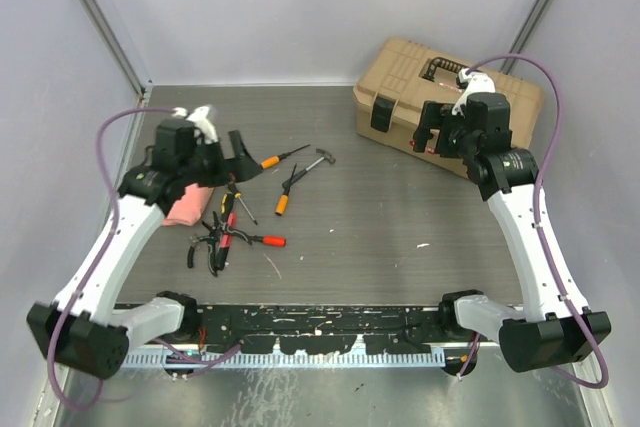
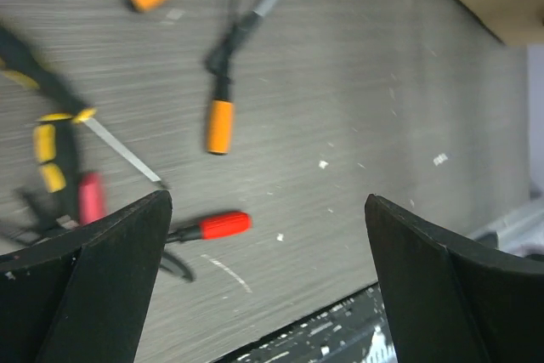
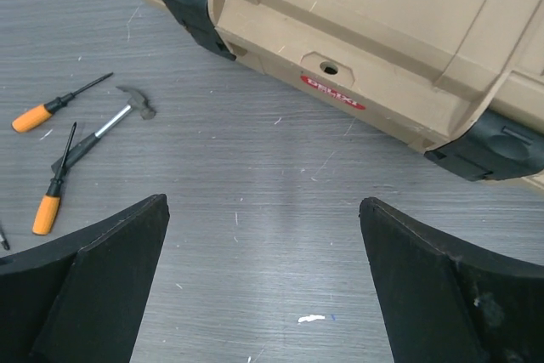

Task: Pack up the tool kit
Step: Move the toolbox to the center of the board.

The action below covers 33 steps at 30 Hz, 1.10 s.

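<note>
The tan ribbed case (image 1: 400, 77) stands shut at the back right, with black latches (image 3: 191, 2) and a red label (image 3: 331, 91) on its front. My right gripper (image 1: 432, 132) hovers open just in front of it, nothing between its fingers (image 3: 110, 269). The tools lie loose at the left: two orange-handled screwdrivers (image 1: 283, 157) (image 1: 285, 197), a small hammer (image 1: 318, 160), a red-handled screwdriver (image 1: 262, 240), a yellow-and-black screwdriver (image 1: 232, 202) and pliers (image 1: 210, 242). My left gripper (image 1: 235, 152) hangs open above them, holding nothing. In its wrist view the red-handled screwdriver (image 2: 212, 225) lies beside the left finger.
A pink folded cloth (image 1: 190, 205) lies under the left arm by the tools. Grey walls close in the table at the back and both sides. The black rail (image 1: 320, 332) with the arm bases runs along the near edge.
</note>
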Each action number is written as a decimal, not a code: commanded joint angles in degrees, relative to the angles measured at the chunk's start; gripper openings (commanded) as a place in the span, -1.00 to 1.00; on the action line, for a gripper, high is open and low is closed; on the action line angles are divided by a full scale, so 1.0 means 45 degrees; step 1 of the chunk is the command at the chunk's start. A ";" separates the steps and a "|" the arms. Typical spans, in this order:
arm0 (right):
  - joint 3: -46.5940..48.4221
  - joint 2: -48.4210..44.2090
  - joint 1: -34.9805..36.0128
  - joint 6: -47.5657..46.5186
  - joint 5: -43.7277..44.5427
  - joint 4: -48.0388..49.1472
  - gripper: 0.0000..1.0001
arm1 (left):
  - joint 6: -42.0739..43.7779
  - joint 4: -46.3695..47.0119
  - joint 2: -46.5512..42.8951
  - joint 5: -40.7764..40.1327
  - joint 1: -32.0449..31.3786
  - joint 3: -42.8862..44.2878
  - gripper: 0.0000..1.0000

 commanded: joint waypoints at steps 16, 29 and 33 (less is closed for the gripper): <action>0.5723 0.5241 -0.0549 -0.1050 0.1708 0.0173 1.00 | -0.0939 0.2414 0.2422 0.2885 -0.2878 -0.0213 0.96; 1.0056 0.9717 -0.1594 -0.2450 -0.0300 -0.1674 1.00 | -0.0448 0.2265 0.0946 0.2278 -0.2881 -0.0977 0.96; 0.9989 1.0073 -0.1618 -0.2738 -0.0775 -0.1603 1.00 | -0.0401 0.2164 0.0859 0.2278 -0.2879 -0.0945 0.96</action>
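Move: The toolbox handle, which the right hand is going for, lies about 25 cm ahead of it, 9 cm to its right and some 10 cm lower. The box's left latch is roughly 20 cm ahead and 9 cm left of that hand, the right latch about 9 cm ahead and 22 cm right. The hammer lies some 12 cm ahead and 29 cm left on the board. From the left hand, the handle is about 29 cm ahead and 58 cm right. Forward over the front edge of the toolbox goes the right hand, about 18 cm towards the handle and slightly right, sinking some 4 cm at the end as its wide-open fingers tip down about 10 degrees. Meanwhile the left hand, also open, swings about 11 cm right and dips, then rises partway and draws back a little, turned some 20 degrees clockwise, clear of the tools. ##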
